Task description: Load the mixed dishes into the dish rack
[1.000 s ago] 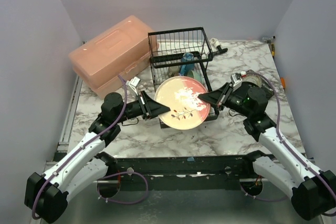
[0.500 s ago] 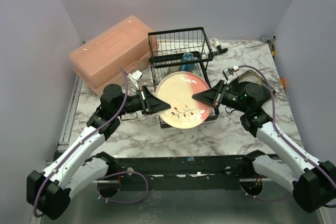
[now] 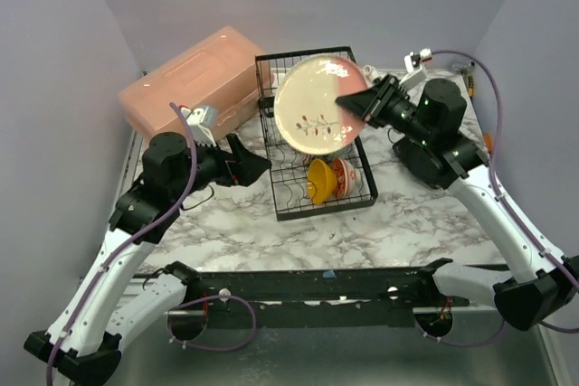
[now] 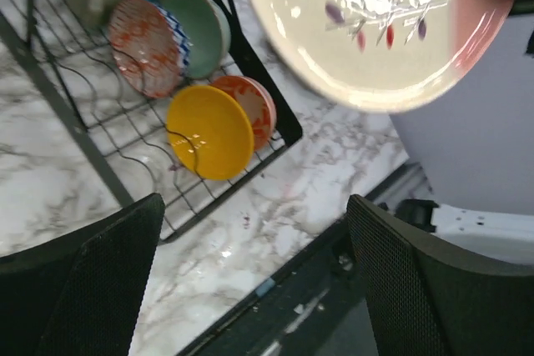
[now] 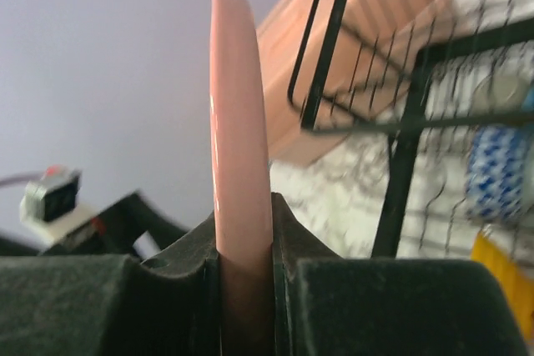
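My right gripper is shut on the rim of the large pink-cream plate, which hangs tilted above the black wire dish rack. In the right wrist view the plate stands edge-on, pinched between the two fingers of the gripper. My left gripper is open, left of the rack and apart from the plate. Between its wide fingers show marble and the black front rail. Inside the rack stand a yellow bowl, a red-patterned bowl, a mint green bowl and another patterned bowl.
A salmon-pink plastic box sits behind and left of the rack, close to its tall basket end. Grey walls close in on both sides and at the back. The table's black front rail runs along the near edge.
The left gripper has let go of the plate, opened wide and drawn back to the left. The right arm has carried the plate up and back over the rack.
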You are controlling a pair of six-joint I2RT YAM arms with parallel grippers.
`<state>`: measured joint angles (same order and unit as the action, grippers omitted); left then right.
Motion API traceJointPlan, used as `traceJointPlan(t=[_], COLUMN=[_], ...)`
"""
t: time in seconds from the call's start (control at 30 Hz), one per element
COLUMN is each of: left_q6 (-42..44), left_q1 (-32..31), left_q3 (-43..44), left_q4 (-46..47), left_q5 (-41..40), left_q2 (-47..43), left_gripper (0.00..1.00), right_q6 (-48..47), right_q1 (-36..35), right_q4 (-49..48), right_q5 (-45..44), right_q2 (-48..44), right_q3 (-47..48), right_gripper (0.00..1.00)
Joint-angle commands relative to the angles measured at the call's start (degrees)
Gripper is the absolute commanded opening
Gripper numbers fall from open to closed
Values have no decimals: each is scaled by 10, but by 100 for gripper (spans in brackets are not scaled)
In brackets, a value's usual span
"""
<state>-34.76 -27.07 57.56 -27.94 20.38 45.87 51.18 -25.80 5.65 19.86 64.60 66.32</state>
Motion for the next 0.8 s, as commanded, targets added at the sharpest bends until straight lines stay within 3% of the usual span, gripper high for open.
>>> traceJointPlan(t=[0.0,0.37,0.57,0.77], left_q6=[141,215,224,225], left_q1=[2,2,2,2], left_q3=[35,-16,-54,-55], left_q4=[-109,-53,-27,-23], left_q5=[-152,-242,-237,-227], left_q2=[-35,-59,-55,-52], left_gripper=[90,90,90,90], right_q6=[-120,-375,-472,-497], right_q1=[1,2,1,1], right_q4=[62,119,111,106], right_q5=[-164,-367,-397,-399], right_q2=[56,232,290,321], right_q3=[148,410,463,478], right_gripper=[0,0,0,0])
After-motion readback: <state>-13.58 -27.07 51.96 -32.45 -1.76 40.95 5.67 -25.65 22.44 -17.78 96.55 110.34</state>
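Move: The right hand holds the plate; the rack's upper basket lies roughly 19 cm ahead, 6 cm to its left and some 20 cm below. Under the plate, about 35 cm down, the green bowl is some 11 cm ahead and 1 cm right. The yellow bowl sits about 3 cm back and 4 cm left. From the empty left hand the basket is around 28 cm ahead, 13 cm right and 16 cm lower. Keeping its pinch on the plate's rim, the right hand swings quickly some 18 cm forward and 7 cm right, rising about 5 cm before starting to sink, towards the upper basket. Its wrist turns clockwise and rolls its left side down, nearly 60 degrees in all, until the fingers point forward. The open, empty left hand draws about 7 cm left, away from the rack, and then lowers. ##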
